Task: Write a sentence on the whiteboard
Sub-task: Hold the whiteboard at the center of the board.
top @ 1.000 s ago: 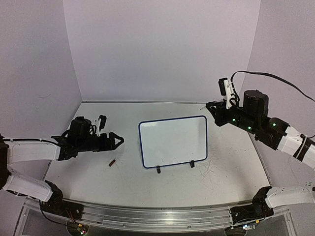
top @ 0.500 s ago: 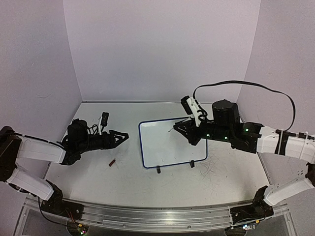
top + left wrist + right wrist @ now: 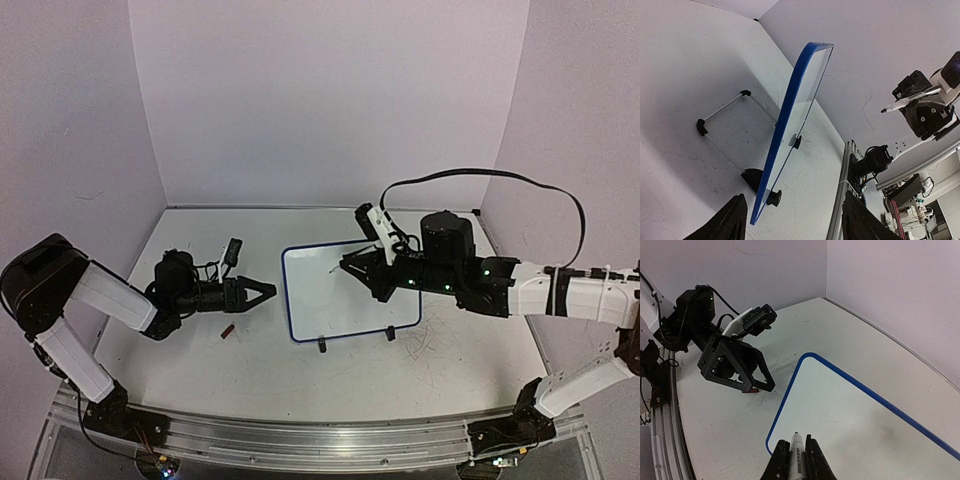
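The whiteboard [image 3: 350, 300] stands tilted on its two black feet at mid-table, its face blank; no sentence shows on it. In the left wrist view the whiteboard [image 3: 790, 125] is edge-on, blue rim towards me. My left gripper [image 3: 266, 291] is open just left of the rim, its fingers [image 3: 730, 220] apart from the board. My right gripper [image 3: 350, 266] hovers over the board's upper middle, shut on a white marker [image 3: 797, 450] with its dark tip pointing at the whiteboard [image 3: 855, 410].
A small red-brown cap [image 3: 228, 330] lies on the table below the left gripper [image 3: 740, 370]. Lilac walls close the back and sides. The metal rail [image 3: 300, 440] with the arm bases runs along the near edge.
My left gripper has slid right towards the board's left rim and its jaws have narrowed a little. My right arm swung from the back right to over the board with the marker.
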Robot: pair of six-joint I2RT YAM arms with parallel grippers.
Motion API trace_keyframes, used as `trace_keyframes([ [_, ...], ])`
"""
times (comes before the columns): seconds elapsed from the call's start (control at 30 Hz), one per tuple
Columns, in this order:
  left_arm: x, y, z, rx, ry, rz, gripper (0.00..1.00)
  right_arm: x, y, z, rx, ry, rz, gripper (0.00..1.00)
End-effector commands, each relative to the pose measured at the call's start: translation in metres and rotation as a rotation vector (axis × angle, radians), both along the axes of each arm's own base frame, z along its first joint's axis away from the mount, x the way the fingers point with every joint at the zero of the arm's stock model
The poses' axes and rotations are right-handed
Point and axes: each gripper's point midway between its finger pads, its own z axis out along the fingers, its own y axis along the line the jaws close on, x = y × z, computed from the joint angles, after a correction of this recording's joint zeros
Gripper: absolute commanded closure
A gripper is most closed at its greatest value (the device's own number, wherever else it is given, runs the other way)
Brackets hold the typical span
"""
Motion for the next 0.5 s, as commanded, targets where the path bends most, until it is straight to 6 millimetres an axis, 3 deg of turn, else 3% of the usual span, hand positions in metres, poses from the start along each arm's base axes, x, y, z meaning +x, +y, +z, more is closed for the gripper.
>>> trace_keyframes([
  [0.0, 0.007, -0.015, 0.026, -0.068, -0.112, -0.064, 0.34, 0.002, 0.013, 0.015, 0.057, -0.05, 0.029, 1.0],
  [0.23, 0.017, -0.032, 0.02, -0.062, -0.153, -0.139, 0.44, 0.015, 0.02, 0.015, 0.058, -0.052, -0.001, 1.0],
  [0.47, 0.024, -0.041, 0.008, -0.05, -0.165, -0.181, 0.64, 0.021, 0.028, 0.016, 0.055, -0.07, 0.003, 1.0],
])
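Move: The left hand is open and points at the whiteboard's near-upright left edge, about 5 cm to its right, 2 cm farther out and slightly below. The board's middle lies some 18 cm right, 2 cm ahead and 5 cm below; the red marker cap is about 9 cm left, 4 cm back and 14 cm below. For the right hand, which holds the marker, the board's middle is roughly 4 cm ahead, level sideways and 17 cm below. Rightward and forward, about 4 cm in all, the left hand brings its fingertips around the whiteboard's left edge, turning slightly clockwise as the half-open fingers draw closer together, one on either side of the edge. The right hand keeps the marker pinched and eases down, left and forward towards the board, some 3 cm. ##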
